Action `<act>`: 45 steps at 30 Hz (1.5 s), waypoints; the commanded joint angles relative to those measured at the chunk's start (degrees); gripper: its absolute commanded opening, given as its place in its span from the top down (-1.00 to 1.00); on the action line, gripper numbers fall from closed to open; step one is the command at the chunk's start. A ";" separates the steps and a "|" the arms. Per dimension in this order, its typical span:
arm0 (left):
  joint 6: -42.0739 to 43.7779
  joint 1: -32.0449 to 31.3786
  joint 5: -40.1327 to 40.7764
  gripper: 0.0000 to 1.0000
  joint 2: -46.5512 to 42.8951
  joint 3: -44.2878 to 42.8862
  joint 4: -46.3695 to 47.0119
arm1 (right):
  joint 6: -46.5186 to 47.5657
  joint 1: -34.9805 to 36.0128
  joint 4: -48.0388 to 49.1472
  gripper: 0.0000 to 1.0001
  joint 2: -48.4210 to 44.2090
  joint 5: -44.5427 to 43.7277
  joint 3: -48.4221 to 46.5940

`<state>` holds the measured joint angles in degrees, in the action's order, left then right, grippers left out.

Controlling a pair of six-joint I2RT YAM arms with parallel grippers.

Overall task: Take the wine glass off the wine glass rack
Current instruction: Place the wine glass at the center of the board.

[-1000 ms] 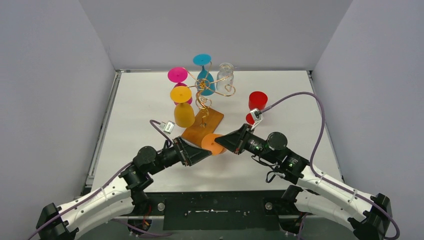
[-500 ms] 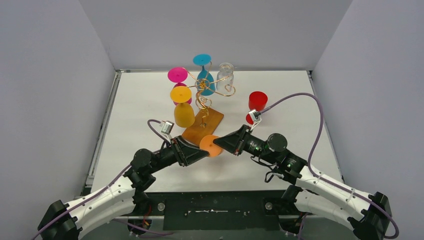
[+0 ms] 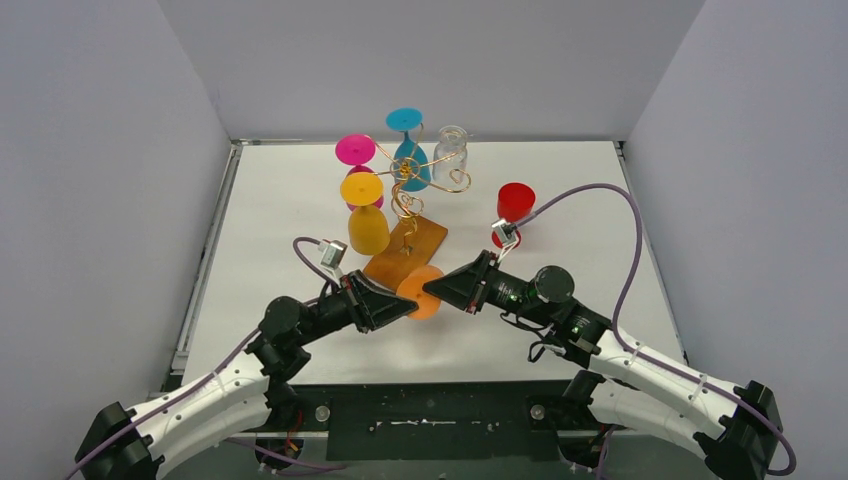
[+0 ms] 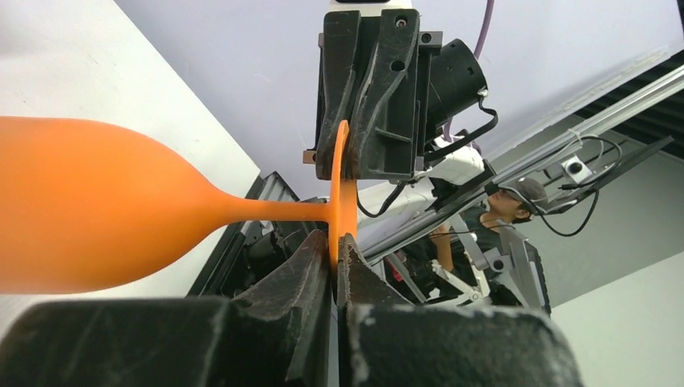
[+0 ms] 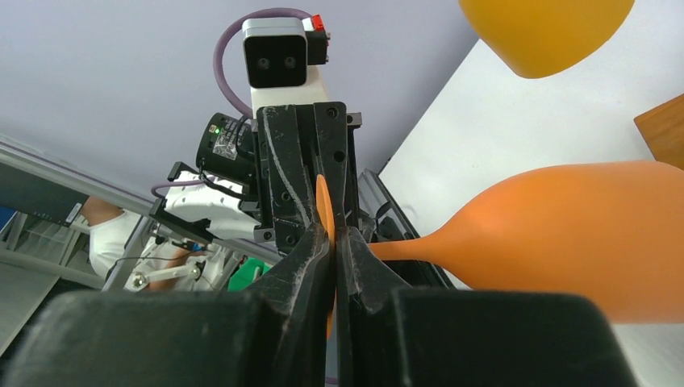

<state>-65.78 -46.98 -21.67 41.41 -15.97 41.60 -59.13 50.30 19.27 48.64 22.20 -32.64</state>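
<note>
The orange wine glass [image 4: 81, 210] is held upside down in the air, its stem upright and its flat foot [image 3: 425, 292] level on top between both arms. My left gripper [image 4: 333, 246] is shut on the rim of the foot. From the opposite side my right gripper [image 5: 333, 238] is shut on the same foot [image 5: 323, 201]. The glass hangs just in front of the wine glass rack's wooden base [image 3: 408, 252], apart from the gold wire arms [image 3: 405, 185].
Pink [image 3: 355, 150], yellow [image 3: 366, 228], teal [image 3: 404, 120] and clear [image 3: 451, 148] glasses hang on the rack. A red glass [image 3: 515, 203] stands on the table to the right of it. Grey walls close the table on three sides.
My left gripper's jaws have shut onto the orange glass's foot. The left arm has edged forward a little. The right gripper has kept its hold and moved slightly left.
</note>
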 commanded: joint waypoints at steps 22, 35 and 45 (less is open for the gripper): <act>34.81 -0.22 -14.63 1.00 -9.79 -9.74 -33.85 | 15.54 0.02 -37.98 -0.97 -9.75 -21.48 -14.64; 46.11 -0.22 -21.06 1.00 -9.45 -6.54 -26.83 | 10.22 -18.68 -22.44 -1.00 -5.59 13.90 -7.68; 44.21 0.54 -23.40 1.00 -13.91 3.52 -10.64 | 0.51 -27.97 -19.67 -1.00 -7.39 11.22 -5.67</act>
<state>-21.63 -46.76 -40.34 30.09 -13.32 18.85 -55.40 22.96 0.30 42.85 37.89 -32.23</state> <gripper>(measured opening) 0.029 0.999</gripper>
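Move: Both hands already hold the foot of the orange wine glass, its bowl hanging below and tipped a little forward. The glass's middle lies about 6 cm ahead of the left hand, 2 cm to its right and 8 cm below; from the right hand, 3 cm ahead, 2 cm left and 8 cm below. From the left hand, the yellow glass hangs about 23 cm ahead and 10 cm left, 8 cm lower, and the rack's wooden base lies roughly 27 cm ahead and 3 cm left, 27 cm below. The right hand opens wide, lets go of the orange glass's foot and backs off about 8 cm to the right, rising slightly at first, then reaching some 6 cm forward and sinking to about 4 cm below its start. Keeping its pinch on the foot's edge, the left hand draws the glass back towards the robot about 5 cm and lowers it some 8 cm, most of the lowering later on, while the wrist tips up by about 35 degrees and rolls its left side up some 20 degrees, swinging the bowl forward and up. ##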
